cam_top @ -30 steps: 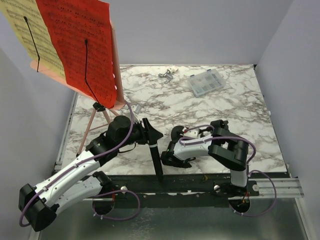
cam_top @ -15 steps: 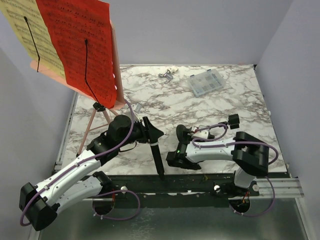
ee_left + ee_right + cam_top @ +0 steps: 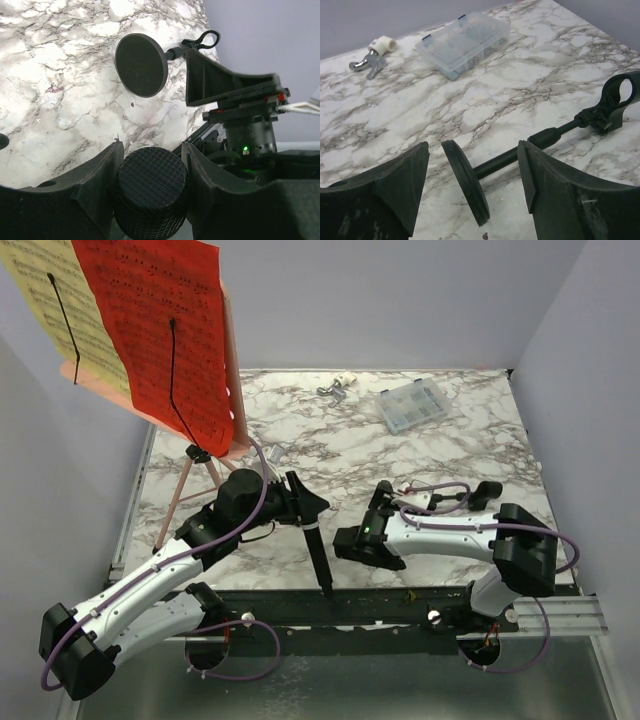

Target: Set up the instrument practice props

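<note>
The pink music stand (image 3: 186,486) rises at the back left, carrying a red page (image 3: 160,330) and a yellow page (image 3: 45,300). My left gripper (image 3: 290,502) (image 3: 151,150) is shut on the mesh head of the black microphone (image 3: 316,552) (image 3: 150,195), whose body slants toward the table's near edge. The microphone's short stand (image 3: 520,150) (image 3: 141,65) lies on its side on the marble. Its round base sits below and beyond the open fingers of my right gripper (image 3: 382,502) (image 3: 472,147), touching neither. The rod runs right to a clip (image 3: 617,97).
A clear compartment box (image 3: 412,405) (image 3: 462,42) lies at the back right. Small white and metal bits (image 3: 335,388) (image 3: 372,55) lie to its left. A black rail (image 3: 400,602) runs along the near table edge. Grey walls close in the left, back and right sides.
The right arm has stretched out, its elbow swinging right and lower, and its gripper has shifted right to hover near the stand's base. The left arm and microphone have stayed put.
</note>
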### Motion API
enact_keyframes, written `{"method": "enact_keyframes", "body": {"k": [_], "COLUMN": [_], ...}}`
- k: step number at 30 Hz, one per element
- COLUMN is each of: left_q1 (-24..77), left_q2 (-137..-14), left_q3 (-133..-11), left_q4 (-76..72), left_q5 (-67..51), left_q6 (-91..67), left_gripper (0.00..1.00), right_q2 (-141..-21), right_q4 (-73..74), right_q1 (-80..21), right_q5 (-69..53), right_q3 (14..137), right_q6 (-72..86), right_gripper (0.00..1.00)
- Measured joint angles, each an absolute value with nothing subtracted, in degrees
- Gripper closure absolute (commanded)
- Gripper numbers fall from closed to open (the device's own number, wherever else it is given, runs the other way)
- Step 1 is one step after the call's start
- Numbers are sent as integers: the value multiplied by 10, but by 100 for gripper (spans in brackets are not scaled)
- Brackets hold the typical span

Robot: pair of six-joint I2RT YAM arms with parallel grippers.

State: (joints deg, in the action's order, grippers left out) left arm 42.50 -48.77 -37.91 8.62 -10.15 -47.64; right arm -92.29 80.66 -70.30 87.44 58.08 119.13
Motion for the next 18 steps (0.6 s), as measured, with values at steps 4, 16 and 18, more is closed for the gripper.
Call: {"method": "enact_keyframes", "body": {"k": [4,16,18], "left_q1": [425,425,425], "left_q2": [-486,-476,-471], "left_q3": [-376,-367,-366], "left_q4": [80,72,72], "left_q5": [-102,-107,-107], "left_q6": [-480,-486,-486], "left_gripper": [100,100,100], "right_q2": [-921,-803,-772], "right_q4": [807,624,533], "right_q1": [-664,-542,-537], "right_q5": [875,885,882], "right_q3": [622,620,596], "right_q6": [1192,1189,1189], "right_gripper": [12,0,0]}}
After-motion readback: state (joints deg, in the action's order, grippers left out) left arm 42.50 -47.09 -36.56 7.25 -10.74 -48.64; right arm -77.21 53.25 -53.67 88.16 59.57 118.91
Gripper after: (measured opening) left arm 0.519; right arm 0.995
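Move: The black mic stand, already free of the right fingers, lies on its side. Its disc is about 3 cm ahead of the right hand, not noticeably to either side, and 8 cm below; its clip is about 5 cm ahead, 20 cm right and 9 cm below. The clear parts case sits some 26 cm ahead, 4 cm right and 10 cm down. From the left hand, holding the microphone, the disc is roughly 8 cm ahead, 24 cm right and 13 cm lower. The empty right hand climbs away from the stand's disc, about 8 cm up, 6 cm forward and 5 cm right, most of the rightward swing coming early, while its part-open fingers spread to fully wide. As it rises the wrist rolls its left side up by nearly 40 degrees, tips the fingers upward some 20 degrees and swings them clockwise, while the left hand stays put and keeps its grip on the microphone. ##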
